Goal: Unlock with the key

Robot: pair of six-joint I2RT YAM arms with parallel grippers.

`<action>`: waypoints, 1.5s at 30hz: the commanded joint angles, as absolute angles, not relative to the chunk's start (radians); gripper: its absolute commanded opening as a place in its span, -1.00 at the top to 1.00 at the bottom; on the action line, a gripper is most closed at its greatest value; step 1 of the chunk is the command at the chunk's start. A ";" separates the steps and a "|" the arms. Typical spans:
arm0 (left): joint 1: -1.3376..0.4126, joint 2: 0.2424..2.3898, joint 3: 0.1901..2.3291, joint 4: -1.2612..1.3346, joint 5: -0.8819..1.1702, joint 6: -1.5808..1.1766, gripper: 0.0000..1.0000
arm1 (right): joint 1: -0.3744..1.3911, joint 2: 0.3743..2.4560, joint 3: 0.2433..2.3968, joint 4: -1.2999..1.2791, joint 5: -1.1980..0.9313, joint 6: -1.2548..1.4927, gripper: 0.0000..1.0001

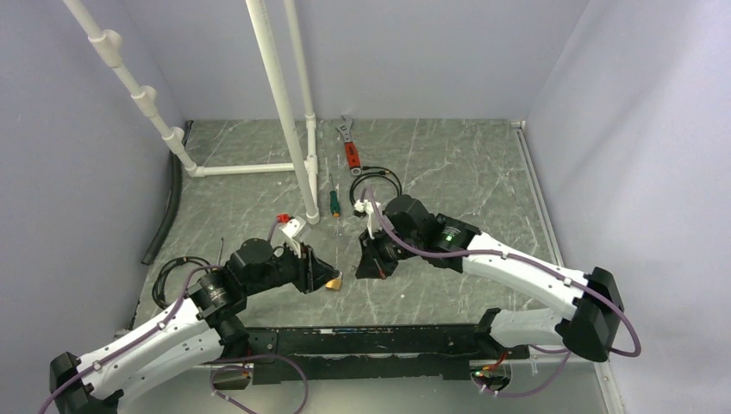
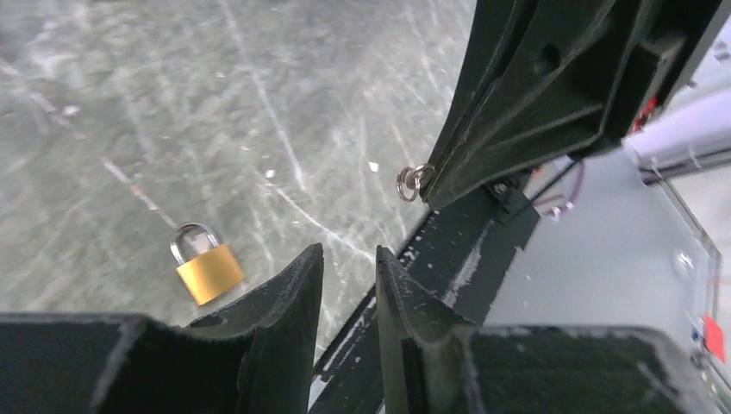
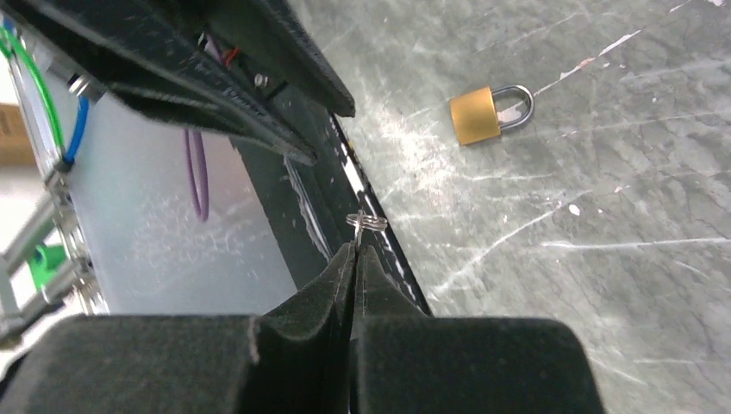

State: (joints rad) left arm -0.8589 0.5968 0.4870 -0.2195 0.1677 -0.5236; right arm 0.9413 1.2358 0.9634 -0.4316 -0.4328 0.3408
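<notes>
A small brass padlock lies flat on the grey table with its shackle closed. My left gripper hovers well above it, open by a narrow gap with nothing between the fingers. My right gripper hangs a little to the right of the padlock, tips pointing slantwise down, shut. A small metal ring sticks out of its fingertips. The key on that ring is pinched between the pads and hidden.
A green-handled screwdriver, a red-handled wrench and a coiled black cable lie behind the grippers. A white pipe frame stands at the back left beside a black hose. A black rail runs along the near edge.
</notes>
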 commanded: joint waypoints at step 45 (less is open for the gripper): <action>-0.867 0.818 0.407 0.369 0.777 -0.490 0.37 | 1.064 1.125 1.003 -0.549 -0.605 0.104 1.00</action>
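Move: The small key, pinched at the tips of the right hand, has its wire rings about 5 cm to the left hand's right and 1 cm ahead, near its height. The rings lie about 2 cm to the right hand's left, 1 cm lower, neither ahead nor back. The brass padlock lies on the table some 7 cm ahead of the left hand and straight in line, 13 cm below; from the right hand it is about 8 cm ahead, 6 cm left and 13 cm below. Keeping the key pinched in its shut fingers, the right hand draws back about 7 cm, edging right at first and turning counter-clockwise, quickly, then at a creep. The left hand follows back and to the right, some 6 cm each way and slightly up, swinging clockwise some 30 degrees to bring its still part-open fingers around the key's rings; it doesn't close on them. ##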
